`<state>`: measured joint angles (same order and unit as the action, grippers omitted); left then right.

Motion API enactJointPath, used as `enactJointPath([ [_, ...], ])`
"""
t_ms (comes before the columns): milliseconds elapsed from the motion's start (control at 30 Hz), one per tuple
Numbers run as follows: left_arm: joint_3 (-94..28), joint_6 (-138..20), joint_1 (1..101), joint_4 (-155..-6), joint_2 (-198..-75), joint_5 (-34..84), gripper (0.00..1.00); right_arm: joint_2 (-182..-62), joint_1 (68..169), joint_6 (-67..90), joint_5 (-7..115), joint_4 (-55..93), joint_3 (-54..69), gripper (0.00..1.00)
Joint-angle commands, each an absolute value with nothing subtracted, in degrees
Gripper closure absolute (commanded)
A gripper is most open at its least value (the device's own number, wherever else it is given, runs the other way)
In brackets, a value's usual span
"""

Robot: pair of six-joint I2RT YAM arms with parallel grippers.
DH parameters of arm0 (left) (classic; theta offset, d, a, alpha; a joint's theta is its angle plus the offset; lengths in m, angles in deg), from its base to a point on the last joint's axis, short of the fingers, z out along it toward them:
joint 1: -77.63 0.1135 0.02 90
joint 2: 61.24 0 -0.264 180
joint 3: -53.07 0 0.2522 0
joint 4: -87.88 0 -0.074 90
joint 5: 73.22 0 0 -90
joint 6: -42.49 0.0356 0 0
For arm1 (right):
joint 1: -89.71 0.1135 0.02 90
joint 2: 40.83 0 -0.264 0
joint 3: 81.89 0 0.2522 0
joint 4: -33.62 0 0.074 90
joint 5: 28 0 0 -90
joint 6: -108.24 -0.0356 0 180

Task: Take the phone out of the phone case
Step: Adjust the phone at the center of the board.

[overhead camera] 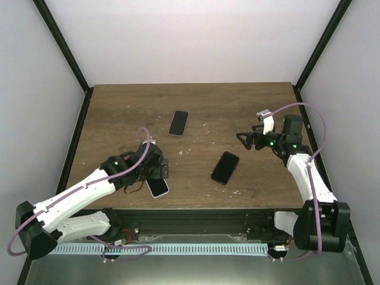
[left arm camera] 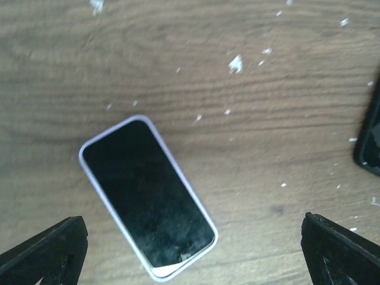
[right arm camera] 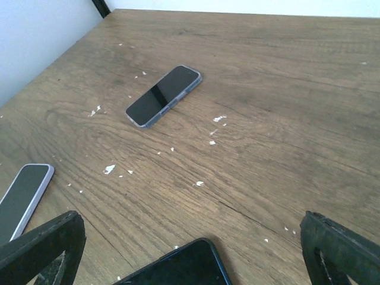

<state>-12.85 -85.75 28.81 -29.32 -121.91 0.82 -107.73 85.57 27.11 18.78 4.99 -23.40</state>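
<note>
A phone with a dark screen, in a lilac phone case (left arm camera: 147,196), lies flat and slanted on the wooden table, near the front edge (overhead camera: 158,187). At its near corner a pale sliver shows between the screen and the case rim (left arm camera: 165,271). My left gripper (left arm camera: 193,258) hovers right above it, open, with one black fingertip (left arm camera: 50,252) on each side and nothing between them; the top view shows this gripper (overhead camera: 148,177) over the phone's far end. My right gripper (overhead camera: 245,139) is raised at the right, open and empty, well away from the lilac case (right arm camera: 24,199).
A black phone (overhead camera: 225,167) lies at the table's middle, below the right gripper (right arm camera: 190,255) and at the right edge of the left wrist view (left arm camera: 369,145). Another phone in a grey case (overhead camera: 178,123) lies farther back (right arm camera: 163,95). White crumbs dot the wood.
</note>
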Motion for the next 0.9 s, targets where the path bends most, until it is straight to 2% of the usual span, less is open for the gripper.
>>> enactJointPath([
  [0, -11.3, -95.1, 27.7, -21.2, -120.9, 0.2, 0.00, -105.9, 86.5, 30.0, 15.8, 6.5, -23.3, 0.00],
  [233, -13.2, -101.4, 28.3, -13.9, -129.3, 0.0, 0.00, -105.6, 86.7, 31.4, 15.0, 6.1, -22.8, 0.00],
  [867, -16.0, -101.3, 39.1, -27.4, -146.7, 8.5, 0.00, -105.5, 87.0, 32.6, 15.7, 5.8, -22.7, 0.00],
])
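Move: Nearly below the left hand lies the phone in the lilac case, about 4 cm to its left, 1 cm ahead and some 15 cm down. The dark-cased phone lies roughly 9 cm ahead and 27 cm to the right of this hand, and the far phone about 32 cm ahead and 6 cm right, both equally low. From the right hand, the lilac-cased phone is some 38 cm left, 11 cm back and 18 cm down. Sinking about 10 cm towards the lilac-cased phone, the left hand first swings back and left some 3–4 cm, then comes forward again as it goes on down. Its wrist tips the slanting fingers to nearly straight down and turns about 20 degrees counter-clockwise, squaring up more with the phone; the fingers stay wide open and end above the phone, not yet touching it. ##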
